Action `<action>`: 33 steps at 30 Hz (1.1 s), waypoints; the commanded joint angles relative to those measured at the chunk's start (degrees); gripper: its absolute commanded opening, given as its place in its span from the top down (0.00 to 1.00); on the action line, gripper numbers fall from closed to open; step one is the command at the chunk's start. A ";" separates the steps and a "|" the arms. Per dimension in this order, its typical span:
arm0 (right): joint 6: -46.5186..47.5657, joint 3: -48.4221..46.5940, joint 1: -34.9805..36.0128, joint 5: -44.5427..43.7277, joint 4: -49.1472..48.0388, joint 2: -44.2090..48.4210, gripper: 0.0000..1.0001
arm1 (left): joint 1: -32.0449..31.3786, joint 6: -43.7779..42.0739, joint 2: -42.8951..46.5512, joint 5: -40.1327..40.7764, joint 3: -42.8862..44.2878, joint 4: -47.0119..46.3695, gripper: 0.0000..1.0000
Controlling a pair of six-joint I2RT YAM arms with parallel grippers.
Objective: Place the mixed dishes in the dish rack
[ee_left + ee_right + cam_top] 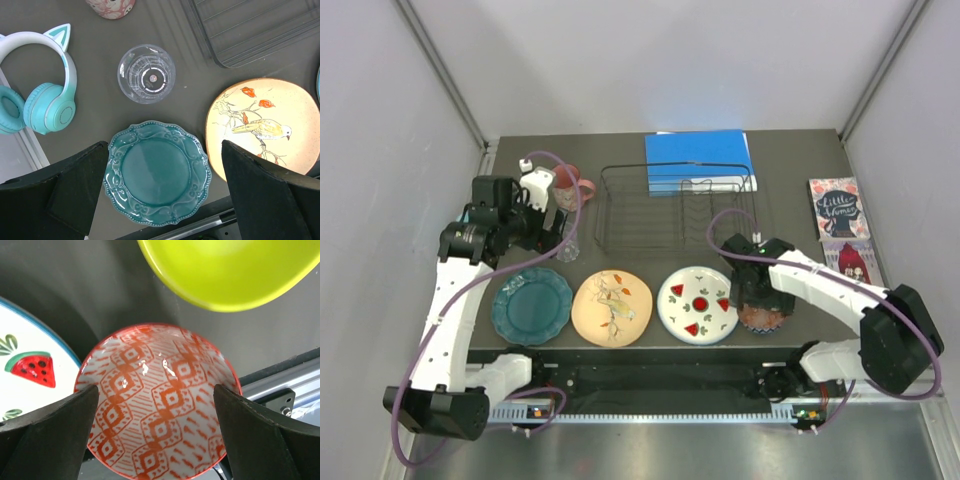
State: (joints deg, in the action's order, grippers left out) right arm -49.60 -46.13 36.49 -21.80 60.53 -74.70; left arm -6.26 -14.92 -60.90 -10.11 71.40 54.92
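The black wire dish rack [675, 205] [260, 30] stands at the back middle with nothing in it. In front of it lie a teal scalloped plate [531, 305] [157, 172], a peach bird-pattern plate [612, 307] [265, 125] and a white watermelon plate [698, 304] [25, 370]. A clear cup [146, 73] and a pink mug [570, 185] [111, 6] stand left of the rack. My left gripper [164, 170] hangs open above the teal plate. My right gripper [155, 405] hangs open over a red-patterned bowl [160, 400], with the yellow-green bowl [230, 270] just beyond it.
Teal cat-ear headphones [45, 95] lie left of the clear cup. A blue book [698, 160] sits behind the rack. Two small illustrated books [835, 208] lie at the right edge. The table's front edge runs just below the row of plates.
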 commanded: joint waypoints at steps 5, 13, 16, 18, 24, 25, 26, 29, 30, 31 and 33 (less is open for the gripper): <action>-0.23 -2.12 -1.94 0.53 -9.11 -1.85 0.00 | 0.11 -0.02 -0.09 0.71 1.99 -3.23 0.01; 4.08 -8.71 -4.06 1.32 -12.45 -5.02 0.00 | 0.11 0.33 0.00 0.97 1.73 -4.11 0.01; 4.17 -9.42 -4.06 1.59 -12.11 -5.02 0.00 | 0.02 0.42 0.43 0.88 1.03 -4.29 0.01; 4.16 -9.50 -4.06 0.89 -11.58 -3.88 0.00 | 0.11 0.50 0.70 0.79 0.59 -4.47 0.01; 1.72 -10.82 -5.02 -4.81 -3.42 2.71 0.00 | 0.02 0.94 0.70 0.18 0.32 -5.17 0.01; 0.83 -11.43 -5.46 -5.52 1.38 3.41 0.01 | 0.11 1.12 0.61 0.00 0.41 -5.00 0.01; 0.48 -13.01 -5.64 -5.97 3.69 3.50 0.00 | 0.11 1.03 0.61 -0.17 0.50 -4.99 0.01; -1.28 -16.43 -5.64 -7.99 12.14 4.21 0.00 | 0.11 0.94 0.96 -0.26 0.67 -4.90 0.01; -1.98 -16.88 -5.64 -7.99 13.89 5.08 0.00 | 0.11 0.94 0.79 -0.26 0.94 -4.73 0.01; -2.07 -17.06 -5.73 -7.47 16.35 5.61 0.00 | 0.11 1.20 0.87 -0.26 1.11 -4.73 0.01; -3.03 -16.28 -5.82 -5.81 20.04 7.01 0.00 | 0.11 1.64 0.70 -0.79 1.55 -4.56 0.01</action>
State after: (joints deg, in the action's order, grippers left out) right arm -49.65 -60.64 31.38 -26.83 68.10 -71.11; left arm -6.26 -14.61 -61.12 -9.61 71.42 52.93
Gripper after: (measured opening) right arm 0.996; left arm 0.991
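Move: The patterned red bowl lies right under my open right hand, its middle about 3 cm below and 1 cm back from the point between my fingers. From that hand the watermelon plate is some 16 cm to the left and 1 cm back, and the yellow bowl about 9 cm ahead and 6 cm to the right, both a little lower. My idle left hand has the red bowl roughly 46 cm to its right, 15 cm back and 20 cm below. My right hand, fingers wide open around the top of the red bowl, eases and then sweeps forward about 7 cm and a little left, off the bowl towards the yellow bowl's side. Then I climb some 6 cm, drawing right and slightly back, fingers tipped about 10 degrees more outward, and come clear of the red bowl without closing on it. ##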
